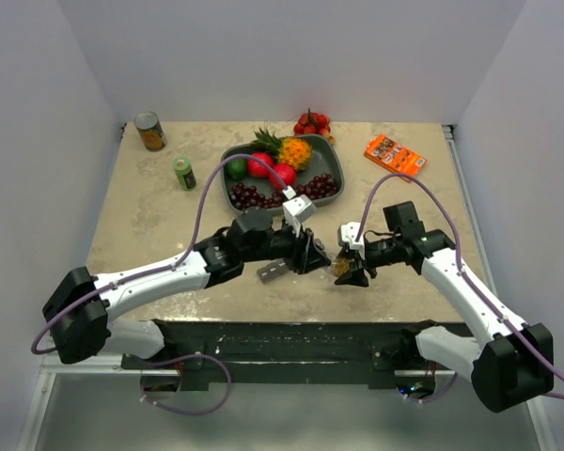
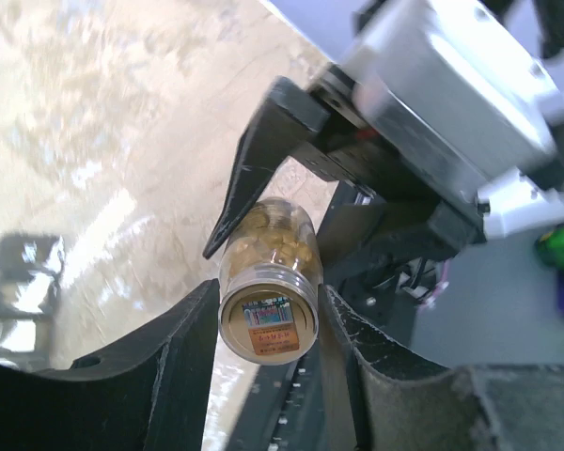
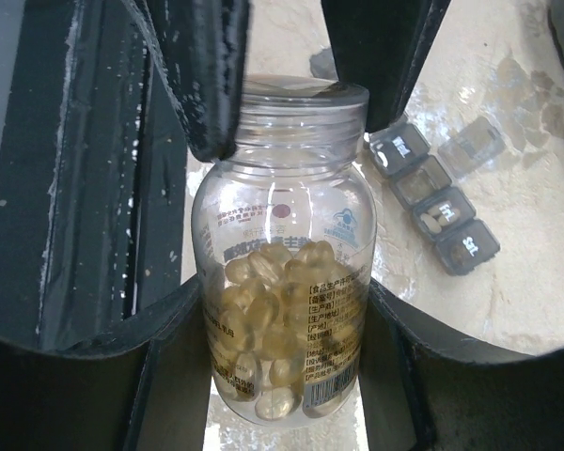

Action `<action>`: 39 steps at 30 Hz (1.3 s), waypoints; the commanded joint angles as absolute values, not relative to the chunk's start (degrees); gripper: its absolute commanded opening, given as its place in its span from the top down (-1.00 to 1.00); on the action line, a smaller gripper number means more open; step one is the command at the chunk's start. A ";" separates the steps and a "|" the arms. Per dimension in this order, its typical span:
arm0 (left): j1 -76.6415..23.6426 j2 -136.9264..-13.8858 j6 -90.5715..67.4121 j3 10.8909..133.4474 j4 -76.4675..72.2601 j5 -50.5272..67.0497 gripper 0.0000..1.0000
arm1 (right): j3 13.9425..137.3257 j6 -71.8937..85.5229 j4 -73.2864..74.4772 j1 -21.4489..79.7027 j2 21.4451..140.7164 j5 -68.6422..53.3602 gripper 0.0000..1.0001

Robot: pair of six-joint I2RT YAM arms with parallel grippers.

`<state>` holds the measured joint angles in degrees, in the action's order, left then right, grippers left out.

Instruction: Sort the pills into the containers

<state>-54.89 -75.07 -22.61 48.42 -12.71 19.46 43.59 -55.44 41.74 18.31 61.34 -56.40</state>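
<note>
A clear pill bottle (image 3: 282,244) with yellowish softgel pills (image 3: 263,319) hangs between both grippers over the table's near middle (image 1: 343,270). My right gripper (image 3: 282,301) is shut on the bottle's body. My left gripper (image 2: 268,301) is shut on the bottle's cap (image 2: 268,324), which faces the left wrist camera. In the top view the left gripper (image 1: 320,256) and right gripper (image 1: 351,268) meet at the bottle. The containers (image 3: 437,193), a dark-grey strip of lidded compartments, lie on the table beside the bottle, also seen in the top view (image 1: 271,272). One compartment holds a few pills (image 3: 434,224).
A grey fruit tray (image 1: 336,158) with fruit stands behind the arms. A can (image 1: 150,132) and a small green bottle (image 1: 184,173) are at the back left. An orange box (image 1: 394,156) lies back right, and red fruits (image 1: 312,122) sit behind the tray.
</note>
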 commanded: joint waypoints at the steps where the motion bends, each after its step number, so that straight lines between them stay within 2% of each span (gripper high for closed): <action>1: -54.93 -78.57 -43.23 58.97 -0.12 10.90 0.89 | 44.65 -56.95 40.69 18.81 60.56 -58.18 0.98; 4: -55.63 -78.66 -44.12 58.62 -1.05 10.37 0.54 | 44.65 -56.87 40.69 18.72 60.56 -58.18 0.98; 5: -55.63 -78.58 -44.30 58.54 -1.05 10.37 0.26 | 44.65 -56.78 40.69 18.72 60.64 -58.10 0.98; 7: -55.63 -78.23 -44.03 58.45 -1.32 10.20 -0.01 | 44.65 -56.78 40.69 18.72 60.56 -58.10 0.98; 8: -55.63 -77.53 -44.29 58.36 -1.67 10.11 -0.24 | 44.65 -56.78 40.78 18.63 60.56 -58.10 0.98; 11: -55.55 -75.42 -43.68 58.18 -2.28 8.70 -0.60 | 44.65 -56.78 40.78 18.63 60.56 -58.10 0.98; 14: -55.28 -72.26 -40.97 57.13 -2.81 6.33 -0.72 | 44.65 -56.78 40.78 18.55 60.47 -58.10 0.98; 17: -54.76 -68.14 -35.35 53.02 -4.39 6.41 -0.77 | 44.74 -56.87 40.96 18.55 60.38 -58.10 0.98; 20: -54.76 -61.91 -22.63 45.48 -9.47 9.65 -0.78 | 44.74 -57.30 41.22 18.46 60.21 -58.36 0.97; 24: -54.76 -52.93 7.11 34.04 -17.02 17.65 -0.80 | 44.74 -57.83 41.48 18.54 60.21 -58.71 0.97; 27: -54.76 -49.40 20.01 26.90 -24.16 26.41 -0.89 | 44.82 -58.09 41.75 18.46 60.47 -58.89 0.97; 34: -54.84 -63.61 27.42 34.71 -26.52 31.37 -0.86 | 44.74 -58.36 41.92 18.37 60.38 -58.80 0.97; 39: -55.02 -68.11 26.89 36.30 -30.32 30.85 -0.85 | 44.74 -58.53 42.01 18.28 60.29 -58.89 0.97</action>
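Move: Right between the left fingers, already gripped, is the lid of the pill bottle; the bottle's body lies about 5 cm to the right, held by the other gripper. From the left hand the pill organizer's middle is some 7 cm left, 1 cm back and 11 cm down, the small clear box about 6 cm left and 5 cm ahead, and the grey tray roughly 8 cm left and 18 cm ahead. From the right hand the lid is about 5 cm left, 1 cm ahead and slightly above. Twisting the lid some 20 degrees further, counter-clockwise as seen facing the lid, the left hand then opens wide and lets go. It backs off about 7 cm left in an arc, first up, then back and down, winding the wrist back roughly 60 degrees, and finally comes partway right again towards the lid. The right hand keeps its hold on the bottle. ##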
